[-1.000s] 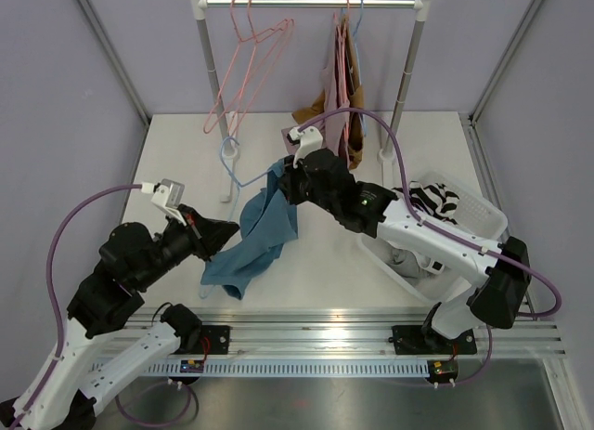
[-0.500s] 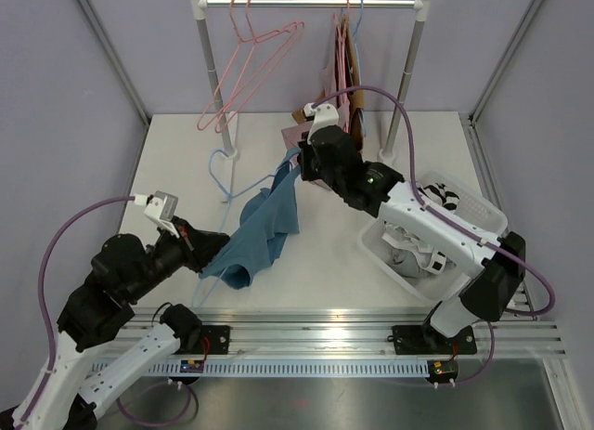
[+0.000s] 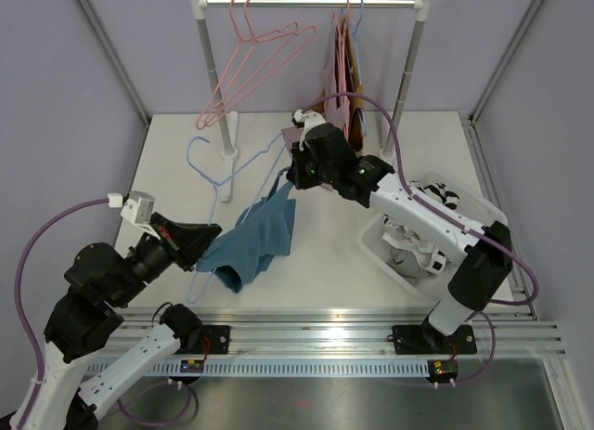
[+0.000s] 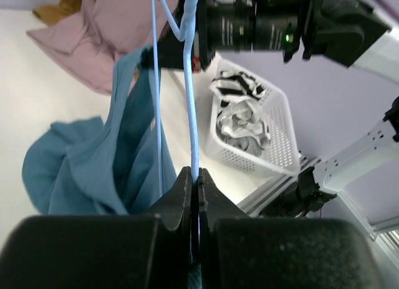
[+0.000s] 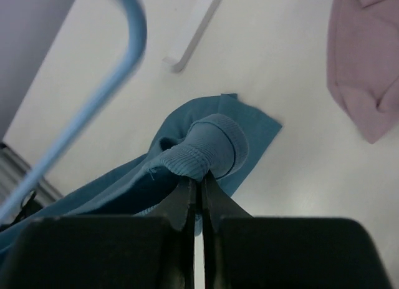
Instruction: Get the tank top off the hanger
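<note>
The blue tank top (image 3: 261, 239) hangs stretched between my two grippers above the table. A light blue wire hanger (image 3: 221, 182) runs through it. My left gripper (image 3: 211, 235) is shut on the hanger's wire (image 4: 190, 102) at its lower end, with the tank top (image 4: 87, 164) draped to the right of the jaws. My right gripper (image 3: 291, 181) is shut on a ribbed strap of the tank top (image 5: 209, 148) at the cloth's upper end. In the right wrist view the hanger (image 5: 93, 95) passes blurred at the upper left.
A clothes rail (image 3: 306, 2) at the back carries pink hangers (image 3: 252, 63) and hanging garments (image 3: 343, 72). A pink cloth (image 5: 368, 58) lies on the table near it. A white basket (image 3: 464, 212) with striped clothing stands at the right.
My right gripper has shut on the tank top's strap and moved toward the rail. My left gripper has pulled the hanger slightly to the left, stretching the cloth out.
</note>
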Action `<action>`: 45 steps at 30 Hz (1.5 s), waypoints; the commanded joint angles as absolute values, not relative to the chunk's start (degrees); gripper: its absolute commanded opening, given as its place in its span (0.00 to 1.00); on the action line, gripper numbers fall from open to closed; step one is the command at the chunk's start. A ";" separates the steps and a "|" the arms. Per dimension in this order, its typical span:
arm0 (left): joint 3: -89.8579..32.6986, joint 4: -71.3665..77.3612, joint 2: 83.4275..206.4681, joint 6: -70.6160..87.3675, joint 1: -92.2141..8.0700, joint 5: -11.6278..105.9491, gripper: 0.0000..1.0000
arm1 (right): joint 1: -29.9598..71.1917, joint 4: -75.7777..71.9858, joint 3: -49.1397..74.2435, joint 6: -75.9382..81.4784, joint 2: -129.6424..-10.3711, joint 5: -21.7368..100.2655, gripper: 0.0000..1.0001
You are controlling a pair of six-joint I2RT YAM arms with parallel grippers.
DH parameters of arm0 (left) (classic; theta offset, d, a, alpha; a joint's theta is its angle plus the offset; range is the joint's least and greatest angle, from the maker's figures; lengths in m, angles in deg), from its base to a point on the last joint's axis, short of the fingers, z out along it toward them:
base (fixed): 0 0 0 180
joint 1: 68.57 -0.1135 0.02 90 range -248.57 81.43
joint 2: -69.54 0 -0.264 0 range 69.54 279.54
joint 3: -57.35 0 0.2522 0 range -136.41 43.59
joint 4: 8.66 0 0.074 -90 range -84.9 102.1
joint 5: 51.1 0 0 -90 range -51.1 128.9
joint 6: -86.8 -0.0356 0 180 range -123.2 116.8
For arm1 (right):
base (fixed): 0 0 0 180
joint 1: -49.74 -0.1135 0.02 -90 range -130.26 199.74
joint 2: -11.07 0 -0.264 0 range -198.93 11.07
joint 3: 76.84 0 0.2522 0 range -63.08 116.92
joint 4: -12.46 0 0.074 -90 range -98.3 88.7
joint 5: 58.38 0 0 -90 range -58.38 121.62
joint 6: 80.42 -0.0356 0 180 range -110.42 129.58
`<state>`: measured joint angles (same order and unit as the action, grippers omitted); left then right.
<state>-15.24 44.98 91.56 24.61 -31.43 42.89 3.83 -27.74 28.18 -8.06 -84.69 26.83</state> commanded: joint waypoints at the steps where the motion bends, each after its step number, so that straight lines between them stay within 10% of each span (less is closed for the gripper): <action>1: -15.58 29.38 92.74 23.08 -31.22 42.07 0.00 | 4.22 -21.00 25.35 -12.12 -74.28 37.49 0.00; 9: -4.75 -7.87 97.48 15.09 -31.22 45.40 0.00 | 4.13 -17.11 20.41 -15.81 -64.26 53.76 0.00; 24: -10.38 -23.71 109.62 5.41 -31.22 35.30 0.00 | -2.29 -32.14 15.40 -8.61 -58.62 32.00 0.00; 37: -14.69 8.87 105.94 11.47 -31.22 32.84 0.00 | -3.25 -28.46 5.04 -10.72 -56.34 30.21 0.02; 39: -13.20 12.47 104.62 11.91 -31.22 30.91 0.00 | -3.26 -27.06 3.28 -11.33 -56.60 31.01 0.21; 42: -14.23 17.65 106.79 11.56 -31.22 30.73 0.00 | -3.26 -24.68 1.08 -12.21 -55.03 30.49 0.99; 45: -18.80 22.67 110.49 11.47 -31.22 29.33 0.00 | -3.26 -24.77 1.08 -12.56 -53.79 30.22 0.99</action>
<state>-14.93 16.72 107.19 10.86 -31.43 32.05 -2.66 -29.40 0.58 -11.52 -56.43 29.78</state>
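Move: The left hand still grips the blue hanger, with the rail about 32 cm ahead, 8 cm right and roughly 20 cm up; the pink hangers hang some 25 cm ahead and 8 cm right. The tank top's middle lies 8 cm to its right. The right hand still pinches the tank top, over bare table some 15 cm back and 22 cm below; the white bin is 32 cm right, 7 cm back. Right pulls the tank top back some 13 cm and opens; left swings the hanger forward and up. ##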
